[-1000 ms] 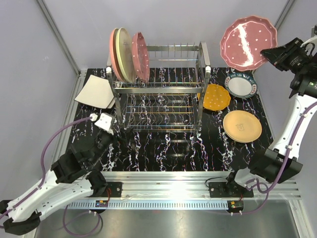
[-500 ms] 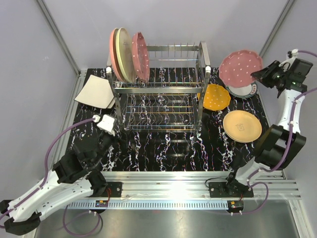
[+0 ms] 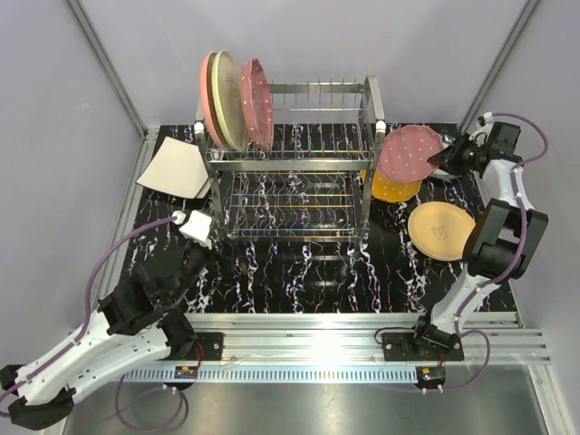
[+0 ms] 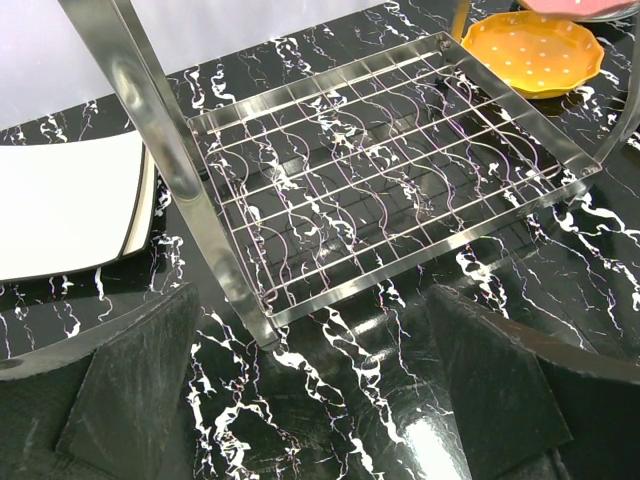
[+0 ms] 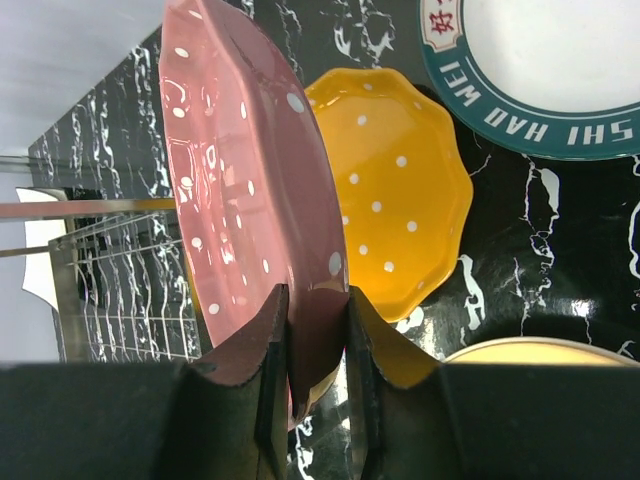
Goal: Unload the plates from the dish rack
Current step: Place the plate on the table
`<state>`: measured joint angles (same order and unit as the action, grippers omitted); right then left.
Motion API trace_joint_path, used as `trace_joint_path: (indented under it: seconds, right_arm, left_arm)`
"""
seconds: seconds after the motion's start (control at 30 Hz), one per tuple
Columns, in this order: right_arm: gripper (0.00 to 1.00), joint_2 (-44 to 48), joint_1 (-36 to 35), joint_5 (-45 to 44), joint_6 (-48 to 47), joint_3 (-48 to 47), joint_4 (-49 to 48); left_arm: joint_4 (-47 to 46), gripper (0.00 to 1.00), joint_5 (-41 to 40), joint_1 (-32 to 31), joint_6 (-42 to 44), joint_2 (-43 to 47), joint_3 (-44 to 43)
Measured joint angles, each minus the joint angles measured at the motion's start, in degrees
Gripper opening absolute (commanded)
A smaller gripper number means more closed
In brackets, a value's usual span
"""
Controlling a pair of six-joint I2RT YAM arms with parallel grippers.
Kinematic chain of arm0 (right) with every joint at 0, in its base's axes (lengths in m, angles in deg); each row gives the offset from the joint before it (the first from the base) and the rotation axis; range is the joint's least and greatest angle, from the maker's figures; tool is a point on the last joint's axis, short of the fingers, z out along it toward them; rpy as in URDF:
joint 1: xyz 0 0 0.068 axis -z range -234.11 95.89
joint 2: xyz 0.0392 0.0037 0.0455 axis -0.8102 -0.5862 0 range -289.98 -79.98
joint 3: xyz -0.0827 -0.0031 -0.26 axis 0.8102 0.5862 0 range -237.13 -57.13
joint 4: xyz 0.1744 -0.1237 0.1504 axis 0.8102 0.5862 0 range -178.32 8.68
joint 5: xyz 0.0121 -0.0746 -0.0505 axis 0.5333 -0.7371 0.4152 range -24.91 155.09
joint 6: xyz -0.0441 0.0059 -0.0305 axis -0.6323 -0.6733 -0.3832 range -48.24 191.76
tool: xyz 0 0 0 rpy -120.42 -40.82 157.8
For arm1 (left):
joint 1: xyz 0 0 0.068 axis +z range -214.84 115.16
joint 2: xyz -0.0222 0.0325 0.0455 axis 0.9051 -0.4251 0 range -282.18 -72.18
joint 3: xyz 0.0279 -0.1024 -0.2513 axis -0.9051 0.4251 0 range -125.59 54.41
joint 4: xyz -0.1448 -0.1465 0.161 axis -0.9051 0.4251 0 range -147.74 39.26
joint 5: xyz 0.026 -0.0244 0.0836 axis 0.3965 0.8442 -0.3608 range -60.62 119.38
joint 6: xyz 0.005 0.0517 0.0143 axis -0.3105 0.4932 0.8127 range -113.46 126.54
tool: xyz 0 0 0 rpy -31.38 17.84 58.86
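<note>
The silver wire dish rack (image 3: 290,168) stands mid-table; its lower tier shows in the left wrist view (image 4: 390,170). Three plates stand at its top left: plain pink (image 3: 208,100), cream (image 3: 227,100), pink white-dotted (image 3: 258,104). My right gripper (image 3: 441,156) is shut on the rim of another pink white-dotted plate (image 3: 408,152), also in the right wrist view (image 5: 240,200), held low over the orange plate (image 3: 391,188). The teal-rimmed plate (image 5: 540,70) and the tan plate (image 3: 439,231) lie on the table. My left gripper (image 3: 186,263) is open and empty by the rack's front left leg (image 4: 240,310).
A squarish white plate (image 3: 174,169) lies left of the rack, also in the left wrist view (image 4: 65,205). The black marbled table (image 3: 308,272) ends at a metal rail in front. Grey walls close in the back and sides.
My right gripper has brought the pink dotted plate down from high at the back right to low over the orange plate. The left arm has barely moved.
</note>
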<state>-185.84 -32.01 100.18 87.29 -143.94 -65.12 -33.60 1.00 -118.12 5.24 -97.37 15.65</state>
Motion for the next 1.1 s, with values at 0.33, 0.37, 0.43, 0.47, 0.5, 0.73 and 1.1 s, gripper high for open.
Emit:
trace_joint_path:
  seconds: [0.33,0.37,0.43,0.47,0.5,0.73,1.1]
  right_arm:
    - [0.0,-6.27,-0.83,-0.02,-1.05,0.0,-1.05]
    - [0.0,-6.64,-1.01,0.0,-1.14,0.0,-1.05]
    - [0.0,-7.17,-1.27,0.0,-1.36,0.0,-1.01]
    - [0.0,-7.41,-1.42,0.07,-1.44,-0.04,-1.01]
    - [0.0,-7.63,-1.46,0.09,-1.49,-0.09,-1.03]
    - [0.0,-10.21,-1.68,0.48,-2.12,-1.73,-0.83]
    - [0.0,-12.31,-2.69,0.52,-2.73,-2.95,-0.22]
  left_arm:
    - [0.02,0.99,-0.35,0.0,0.0,0.0,0.0]
    - [0.04,0.99,-0.37,0.0,0.0,0.0,0.0]
    - [0.02,0.99,-0.37,0.07,0.0,0.0,0.0]
    - [0.02,0.99,-0.37,0.09,0.0,0.0,0.0]
    - [0.02,0.99,-0.35,0.09,0.0,0.0,0.0]
    - [0.04,0.99,-0.35,0.11,0.0,-0.07,0.0]
    - [0.17,0.99,-0.35,0.48,0.0,-0.09,0.0]
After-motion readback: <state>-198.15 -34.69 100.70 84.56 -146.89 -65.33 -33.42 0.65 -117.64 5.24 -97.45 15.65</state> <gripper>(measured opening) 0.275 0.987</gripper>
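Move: Below the right hand, which still grips the pink plate by its right rim, the yellow plate lies on the table some 15 cm down, about 6 cm to the left and 4 cm ahead. The green-rimmed plate is roughly 9 cm ahead and 7 cm right, the tan plate 11 cm back and 7 cm right; the rack's right side stands about 14 cm left, 3 cm back. From the left hand the yellow plate lies around 28 cm ahead, 42 cm right and 24 cm lower. Lowering the pink plate beside the rack towards the yellow plate, the right hand sinks about 8 cm, fast at first and then easing to a stop, with only a slight drift forward and left. The fingers keep their pinch on the rim, and the wrist tips a little further down, by some 5 to 10 degrees. ##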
